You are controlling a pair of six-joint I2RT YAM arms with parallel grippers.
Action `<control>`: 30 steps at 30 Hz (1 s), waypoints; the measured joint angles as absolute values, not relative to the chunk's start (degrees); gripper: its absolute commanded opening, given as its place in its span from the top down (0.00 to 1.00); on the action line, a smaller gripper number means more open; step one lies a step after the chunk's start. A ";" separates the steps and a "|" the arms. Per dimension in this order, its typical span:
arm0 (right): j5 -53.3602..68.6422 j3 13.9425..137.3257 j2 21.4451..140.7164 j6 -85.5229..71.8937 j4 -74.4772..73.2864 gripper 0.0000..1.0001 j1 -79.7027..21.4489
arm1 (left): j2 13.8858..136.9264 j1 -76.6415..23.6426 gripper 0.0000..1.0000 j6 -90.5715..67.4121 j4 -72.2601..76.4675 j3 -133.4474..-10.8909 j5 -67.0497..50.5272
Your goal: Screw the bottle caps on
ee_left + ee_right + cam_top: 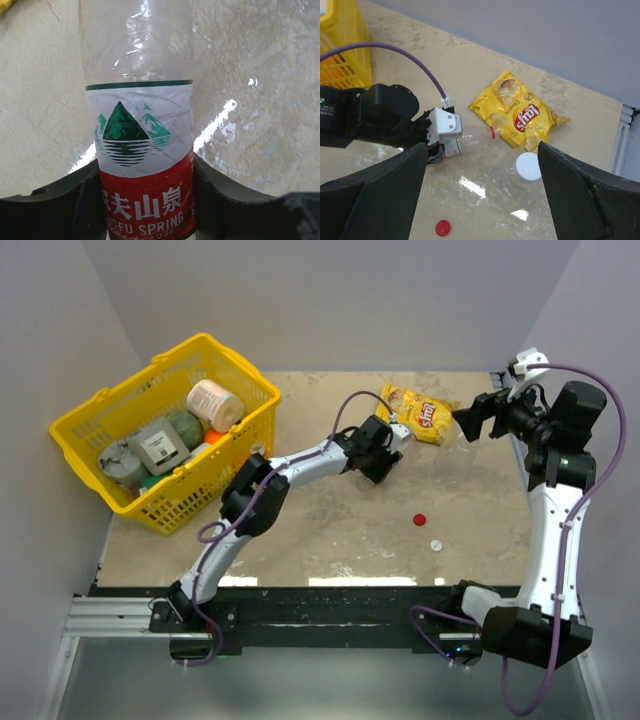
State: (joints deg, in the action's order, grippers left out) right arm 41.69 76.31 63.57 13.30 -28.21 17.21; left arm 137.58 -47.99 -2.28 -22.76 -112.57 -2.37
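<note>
My left gripper [388, 447] [145, 165] is shut on a clear water bottle [137, 125] with a white, green and red label, one jaw pressed against each side. That bottle [454, 146] lies on the table, and its red-ringed neck [492, 132] points at the snack bag with no cap on it. My right gripper [468, 422] [481, 147] hangs open above a second clear bottle [520, 185] that carries a white cap [527, 166]. A loose red cap [420, 519] [442, 228] and a loose white cap [437, 544] lie on the table nearer the arm bases.
A yellow snack bag [425, 415] [520, 115] lies at the back, touching the bottles' area. A yellow basket [240, 365] filled with groceries stands at the back left. Grey walls close in the table at the back and on both sides.
</note>
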 measured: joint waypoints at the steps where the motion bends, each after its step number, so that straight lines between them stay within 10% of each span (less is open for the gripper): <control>1: 42.46 76.55 63.61 14.22 -29.19 0.09 17.21 | 136.90 -47.97 0.50 -2.31 -22.20 -111.42 -2.85; 16: 50.37 70.65 59.29 82.37 -73.12 0.24 9.23 | 94.30 -47.00 0.52 -1.34 -7.44 -64.77 -8.47; 30: 38.59 52.23 72.31 85.76 -63.42 0.43 -0.19 | 79.09 -47.00 0.51 -1.50 -8.34 -49.71 -7.60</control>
State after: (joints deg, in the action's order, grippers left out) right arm 38.59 52.23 72.31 85.76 -63.42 -0.19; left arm 79.09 -47.00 -1.50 -8.34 -49.71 -7.60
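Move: The red cap lies about 9 cm back, 8 cm left and 35 cm below the right hand. From this hand, the white cap is some 15 cm back and 4 cm left, the white-capped bottle about 5 cm ahead and 1 cm left. The left hand already grips the red-labelled bottle low on the table; from it the red cap is about 13 cm back and 8 cm right, the chips bag 12 cm ahead and 8 cm right. The red-labelled bottle, still gripped by the left hand, is carried back and left about 15 cm each and up 9 cm, over open table towards the basket side. Meanwhile the right hand drops some 27 cm and swings back and left towards the red cap, easing slightly forward last; its wrist turns about 70 degrees until the fingers point down and left, and they close partway without touching the cap. ##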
